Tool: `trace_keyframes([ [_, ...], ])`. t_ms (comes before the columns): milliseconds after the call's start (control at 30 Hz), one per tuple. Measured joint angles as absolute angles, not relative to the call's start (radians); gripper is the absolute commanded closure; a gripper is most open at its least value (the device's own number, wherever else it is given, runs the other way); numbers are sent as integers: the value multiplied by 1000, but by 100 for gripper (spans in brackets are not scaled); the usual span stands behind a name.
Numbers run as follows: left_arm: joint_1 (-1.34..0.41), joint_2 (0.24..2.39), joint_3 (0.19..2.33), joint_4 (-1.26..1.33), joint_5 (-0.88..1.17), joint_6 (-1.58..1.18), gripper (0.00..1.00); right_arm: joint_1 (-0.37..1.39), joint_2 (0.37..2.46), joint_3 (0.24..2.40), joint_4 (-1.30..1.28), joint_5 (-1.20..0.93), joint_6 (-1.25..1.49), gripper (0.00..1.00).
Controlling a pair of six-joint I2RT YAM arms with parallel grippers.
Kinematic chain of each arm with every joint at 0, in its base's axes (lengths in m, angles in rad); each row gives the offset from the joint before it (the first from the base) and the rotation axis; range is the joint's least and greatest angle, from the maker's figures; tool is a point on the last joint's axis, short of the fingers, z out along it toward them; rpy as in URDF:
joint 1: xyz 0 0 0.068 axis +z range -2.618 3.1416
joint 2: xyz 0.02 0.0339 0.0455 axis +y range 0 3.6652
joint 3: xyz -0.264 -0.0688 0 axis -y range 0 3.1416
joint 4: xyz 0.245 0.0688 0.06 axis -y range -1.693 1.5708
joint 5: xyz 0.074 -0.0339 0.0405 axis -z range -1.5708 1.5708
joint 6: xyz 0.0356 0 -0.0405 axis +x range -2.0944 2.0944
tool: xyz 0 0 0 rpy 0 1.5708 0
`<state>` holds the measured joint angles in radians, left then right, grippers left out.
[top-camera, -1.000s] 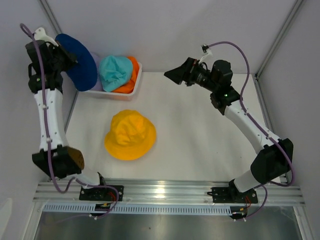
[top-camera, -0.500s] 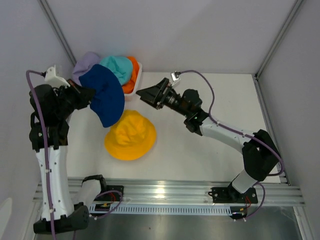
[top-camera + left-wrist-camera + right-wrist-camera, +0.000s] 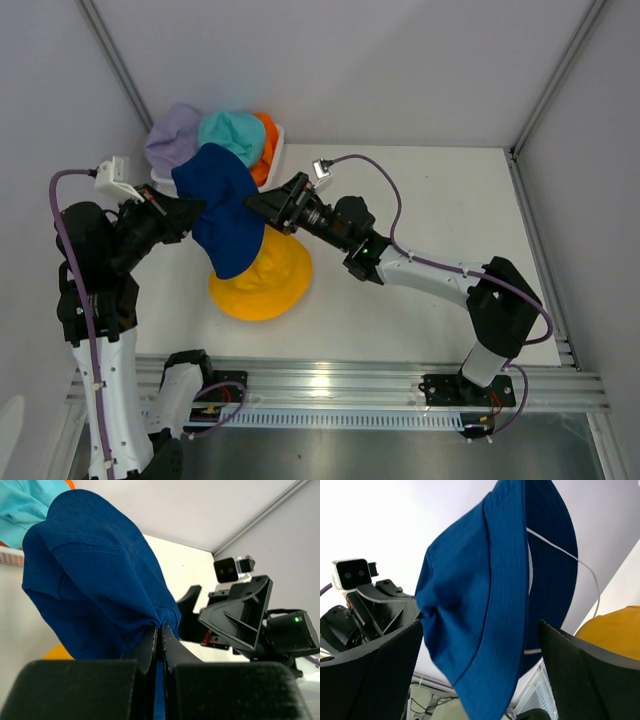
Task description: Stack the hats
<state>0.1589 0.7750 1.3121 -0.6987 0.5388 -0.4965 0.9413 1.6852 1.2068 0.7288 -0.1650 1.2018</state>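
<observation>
A navy hat point(image 3: 222, 210) hangs in the air over the left of the table, above the yellow hat point(image 3: 264, 275) that lies crown up on the white surface. My left gripper point(image 3: 196, 209) is shut on the navy hat's crown. My right gripper point(image 3: 262, 205) stands open at the hat's right side, its wide fingers point(image 3: 380, 672) either side of the hanging navy fabric point(image 3: 490, 605) without pinching it. Teal point(image 3: 232, 135), orange point(image 3: 266, 148) and lavender point(image 3: 173, 137) hats are piled in the white basket point(image 3: 274, 152) at the back left.
The left wall stands close behind the left arm point(image 3: 95, 300). The right arm point(image 3: 440, 275) stretches across the middle of the table. A metal rail point(image 3: 340, 385) runs along the near edge.
The left gripper has carried the navy hat from beside the basket down and rightward over the yellow hat. The right gripper has swung left across the table to the navy hat.
</observation>
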Motion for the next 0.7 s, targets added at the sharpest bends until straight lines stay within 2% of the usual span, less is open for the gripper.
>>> trace_keyframes([
  [67, 159, 770, 1306, -713, 550, -495, 99, 946, 1699, 1220, 724, -154, 1196, 8],
  [100, 159, 767, 1303, -720, 556, -494, 99, 949, 1702, 1220, 724, -150, 1196, 26],
  [200, 159, 757, 1301, -739, 562, -486, 99, 960, 1706, 1220, 724, -141, 1189, 69],
  [233, 159, 752, 1299, -748, 562, -483, 99, 962, 1706, 1220, 723, -137, 1190, 87],
  [300, 159, 740, 1298, -770, 560, -468, 99, 966, 1703, 1216, 715, -132, 1179, 100],
  [700, 134, 678, 1276, -991, 496, -351, 99, 1018, 1468, 956, 607, -35, 1124, 100],
])
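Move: My left hand already pinches the blue hat. The yellow hat lies on the table roughly 33 cm below this hand, about level with it ahead and 6 cm to its right. The teal hat is some 36 cm ahead, 4 cm left and 30 cm down; the purple hat lies 15 cm left of the teal one. From my open right hand the blue hat's middle is about 5 cm left; the yellow hat is 3 cm back, 4 cm left and 29 cm below. I shut my wide-open right fingers on the near side of the blue hat, pinching it, then draw that hand down and back and some 4 cm to the right, away from my left hand. My left keeps its pinch and goes down and back too, about 6 cm lower, its fingertips tipping down some 10 degrees, so both hands lower the hat towards the yellow one. ##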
